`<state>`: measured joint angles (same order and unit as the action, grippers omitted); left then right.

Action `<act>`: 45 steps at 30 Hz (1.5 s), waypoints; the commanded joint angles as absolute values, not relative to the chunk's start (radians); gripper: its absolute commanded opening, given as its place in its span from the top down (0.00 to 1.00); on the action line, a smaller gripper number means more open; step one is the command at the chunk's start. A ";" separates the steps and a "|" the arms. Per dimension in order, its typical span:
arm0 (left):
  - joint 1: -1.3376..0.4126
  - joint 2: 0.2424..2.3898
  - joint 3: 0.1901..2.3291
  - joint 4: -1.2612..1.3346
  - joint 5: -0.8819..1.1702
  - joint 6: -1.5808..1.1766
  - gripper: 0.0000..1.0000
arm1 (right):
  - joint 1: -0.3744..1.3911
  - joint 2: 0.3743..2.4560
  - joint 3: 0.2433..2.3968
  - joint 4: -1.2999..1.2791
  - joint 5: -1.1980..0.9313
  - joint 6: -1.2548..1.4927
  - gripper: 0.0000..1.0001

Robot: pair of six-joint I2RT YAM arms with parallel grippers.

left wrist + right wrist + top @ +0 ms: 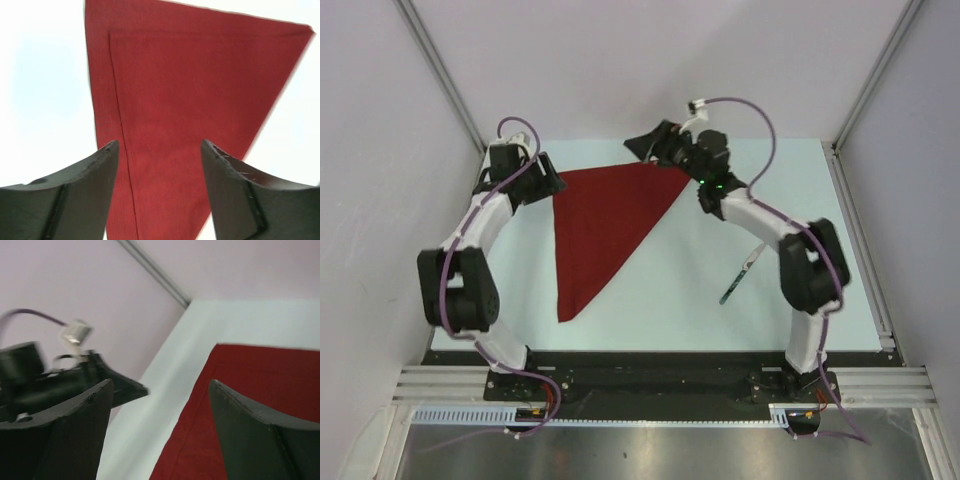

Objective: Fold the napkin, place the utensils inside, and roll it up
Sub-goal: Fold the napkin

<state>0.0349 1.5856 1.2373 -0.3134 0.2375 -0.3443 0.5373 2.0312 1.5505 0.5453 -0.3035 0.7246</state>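
The dark red napkin (605, 225) lies flat on the white table, folded into a triangle with its long point toward the near edge. My left gripper (556, 185) hovers at the napkin's far left corner, open; in the left wrist view the gripper (160, 145) has only napkin (185, 90) below the gap. My right gripper (642, 146) is above the napkin's far edge, near the right corner, open and holding nothing; the right wrist view shows the gripper (161, 382) over the napkin's hem (240, 405). The utensils (738, 278) lie right of the napkin, partly under the right arm.
The white table mat (660, 310) ends at a black rail along the near side. Pale enclosure walls with metal posts (440, 70) stand close behind and beside the table. In the right wrist view, the left gripper (100, 380) shows dark against the left side wall.
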 commanded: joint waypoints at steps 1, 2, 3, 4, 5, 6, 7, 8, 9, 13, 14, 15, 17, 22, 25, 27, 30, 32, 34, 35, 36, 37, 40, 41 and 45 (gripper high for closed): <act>0.022 1.761 1.396 -0.265 0.190 -0.368 0.32 | 0.515 1.754 1.371 0.415 -0.333 0.563 0.20; 0.015 1.831 1.446 -0.262 0.175 -0.368 0.33 | 0.512 1.668 1.338 0.361 -0.324 0.543 0.20; 0.012 1.863 1.475 -0.262 0.151 -0.368 0.37 | 0.512 1.619 1.306 0.338 -0.319 0.529 0.20; 0.009 1.902 1.508 -0.268 0.134 -0.367 0.40 | 0.509 1.577 1.272 0.312 -0.313 0.509 0.20; 0.009 1.967 1.569 -0.275 0.127 -0.368 0.43 | 0.508 1.496 1.223 0.261 -0.307 0.500 0.20; 0.008 2.006 1.598 -0.279 0.120 -0.371 0.44 | 0.506 1.461 1.198 0.238 -0.301 0.492 0.20; 0.009 2.038 1.665 -0.303 0.109 -0.379 0.45 | 0.509 1.425 1.177 0.212 -0.284 0.480 0.20; 0.008 2.068 1.698 -0.313 0.106 -0.382 0.46 | 0.509 1.355 1.140 0.160 -0.272 0.468 0.20; 0.008 2.124 1.728 -0.321 0.104 -0.383 0.46 | 0.512 1.327 1.123 0.135 -0.262 0.463 0.20; -0.025 2.233 1.873 -0.359 0.052 -0.377 0.51 | 0.514 1.197 1.037 0.063 -0.213 0.480 0.20; -0.025 2.250 1.893 -0.367 0.045 -0.377 0.53 | 0.511 1.181 1.023 0.045 -0.207 0.495 0.20; -0.025 2.267 1.911 -0.371 0.043 -0.377 0.53 | 0.511 1.151 1.002 0.032 -0.203 0.500 0.20; -0.025 2.318 1.965 -0.399 0.035 -0.373 0.54 | 0.511 1.131 0.988 0.005 -0.192 0.511 0.20; -0.023 2.370 2.014 -0.455 0.020 -0.387 0.55 | 0.511 1.094 0.969 -0.077 -0.175 0.518 0.20; -0.021 2.347 1.978 -0.443 -0.023 -0.406 0.55 | 0.509 1.075 0.956 -0.087 -0.166 0.522 0.19; -0.021 2.344 1.970 -0.449 -0.032 -0.420 0.54 | 0.508 1.068 0.948 -0.089 -0.164 0.525 0.19; -0.014 2.367 2.002 -0.478 -0.020 -0.433 0.53 | 0.508 1.063 0.942 -0.094 -0.164 0.531 0.19; -0.011 2.390 2.026 -0.492 -0.011 -0.434 0.52 | 0.508 1.063 0.942 -0.095 -0.164 0.532 0.19; -0.009 2.405 2.057 -0.511 -0.008 -0.433 0.53 | 0.509 1.060 0.939 -0.097 -0.163 0.532 0.19; -0.008 2.411 2.068 -0.518 -0.008 -0.431 0.53 | 0.509 1.057 0.939 -0.098 -0.161 0.534 0.19; -0.006 2.421 2.080 -0.528 0.017 -0.431 0.53 | 0.508 1.055 0.939 -0.100 -0.160 0.532 0.19; -0.005 2.425 2.088 -0.531 0.023 -0.433 0.53 | 0.508 1.054 0.939 -0.101 -0.158 0.534 0.19; -0.003 2.447 2.117 -0.540 0.046 -0.442 0.55 | 0.508 1.048 0.936 -0.104 -0.156 0.535 0.19; -0.003 2.456 2.128 -0.545 0.051 -0.443 0.55 | 0.508 1.046 0.934 -0.106 -0.156 0.535 0.19; -0.003 2.490 2.189 -0.598 0.061 -0.440 0.57 | 0.506 1.045 0.930 -0.112 -0.152 0.537 0.19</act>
<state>-0.0097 2.4645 2.1101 -0.5465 0.0334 -0.4229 0.5102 1.0737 0.9367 -0.1097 -0.1684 0.5278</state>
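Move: From the left hand, the upper layer's far-left corner on the folded napkin lies about 17 cm ahead, 3 cm left and 15 cm below. The napkin's outer far-left corner is some 5 cm beyond that and slightly farther left. On the same level, its far-right tip is about 27 cm ahead and 38 cm right, its near tip 23 cm back and 5 cm right. From the right hand, the upper-layer corner lies about 12 cm ahead, 21 cm left, 25 cm below. Swooping forward some 15 cm and down about 14 cm, the left hand comes in close over the upper-layer corner, tipping its fingers further down while their gap narrows without shutting; the last few centimetres are mostly a slow sinking. Meanwhile the empty right hand, fingers still open, draws back and to the right, clear of the napkin, rising first and then sinking back to its starting height. ##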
